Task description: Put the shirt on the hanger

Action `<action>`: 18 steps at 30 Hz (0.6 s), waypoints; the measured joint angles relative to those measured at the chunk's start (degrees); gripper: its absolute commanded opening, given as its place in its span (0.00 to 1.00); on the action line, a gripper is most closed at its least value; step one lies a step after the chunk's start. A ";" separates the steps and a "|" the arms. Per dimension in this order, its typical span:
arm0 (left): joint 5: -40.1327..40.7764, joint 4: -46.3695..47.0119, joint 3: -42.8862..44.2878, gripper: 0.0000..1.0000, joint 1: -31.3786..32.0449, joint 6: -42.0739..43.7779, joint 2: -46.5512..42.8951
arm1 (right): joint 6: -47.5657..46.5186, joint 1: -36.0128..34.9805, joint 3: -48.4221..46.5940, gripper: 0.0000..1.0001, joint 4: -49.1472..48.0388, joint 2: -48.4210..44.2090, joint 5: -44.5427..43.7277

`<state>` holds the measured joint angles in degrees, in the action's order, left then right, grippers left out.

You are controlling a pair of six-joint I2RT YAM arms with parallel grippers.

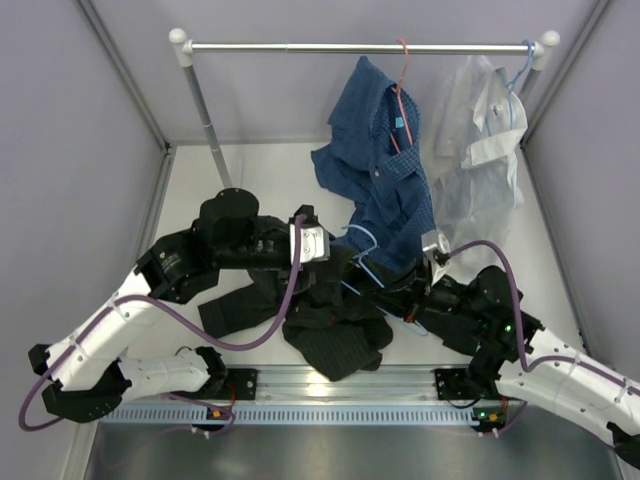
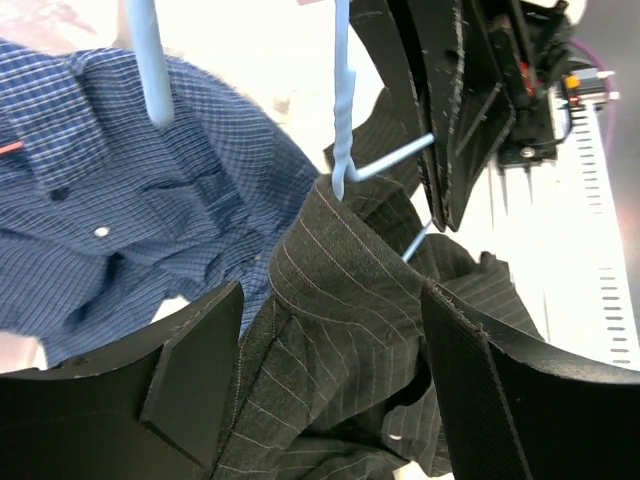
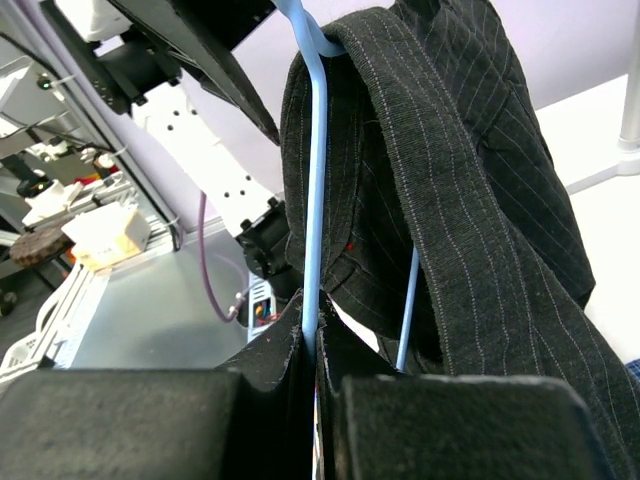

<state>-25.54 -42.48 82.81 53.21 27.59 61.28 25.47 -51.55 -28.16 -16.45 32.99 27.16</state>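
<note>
The dark pinstriped shirt [image 1: 335, 335] lies bunched on the table between the two arms, and part of it is lifted over the light-blue wire hanger [image 1: 362, 240]. In the right wrist view the shirt [image 3: 470, 180] drapes over the hanger [image 3: 316, 200], and my right gripper [image 3: 316, 335] is shut on the hanger's wire. My left gripper [image 2: 335, 370] stands open, its fingers [image 2: 195, 370] on either side of a raised fold of the shirt [image 2: 340, 290] just below the hanger's twisted neck [image 2: 342, 120]. Seen from above, the left gripper [image 1: 335, 262] and the right gripper [image 1: 397, 285] sit close together.
A blue checked shirt [image 1: 380, 170] on a red hanger and a white shirt [image 1: 478, 130] hang from the metal rail [image 1: 300, 46] at the back. The blue shirt's hem reaches down behind the grippers. The rail's slanted pole [image 1: 205, 120] stands at the back left. Grey walls close both sides.
</note>
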 measured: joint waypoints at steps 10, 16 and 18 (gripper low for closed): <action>-8.09 -1.29 0.00 0.58 -0.31 -1.27 0.20 | -0.20 -0.07 0.00 0.00 0.68 -0.76 4.96; -11.56 -1.29 0.00 0.32 -0.42 -2.27 0.66 | -0.35 -0.11 0.00 0.00 0.94 -1.62 8.72; -12.61 -1.29 0.00 0.38 -0.59 -2.34 0.94 | -0.37 -0.15 0.00 0.00 1.20 -1.88 9.46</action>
<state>-38.15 -43.77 82.81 52.62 25.26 62.22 25.10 -51.70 -28.16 -15.25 31.11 36.62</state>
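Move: The dark shirt's collar fold, draped over the hanger's neck, lies just past the open left fingertips: about 3 cm to the left hand's right, 1 cm back and 2 cm below. The hanger's neck stands about 1 cm beyond the fold and 2 cm above it. The blue shirt hangs roughly 16 cm ahead of the left hand, 8 cm right and 15 cm lower. From the right hand, the fold is some 6 cm left, 3 cm forward and 6 cm up. The left fingers narrow around the shirt's collar fold just under the hanger's neck, from three quarters open to about a third, cloth between the tips, while the right fingers keep their pinch on the hanger's wire. Both hands draw back together about 3.5 cm towards the robot, the left turning some 10 degrees clockwise and tipping slightly, the right about as far counter-clockwise. ##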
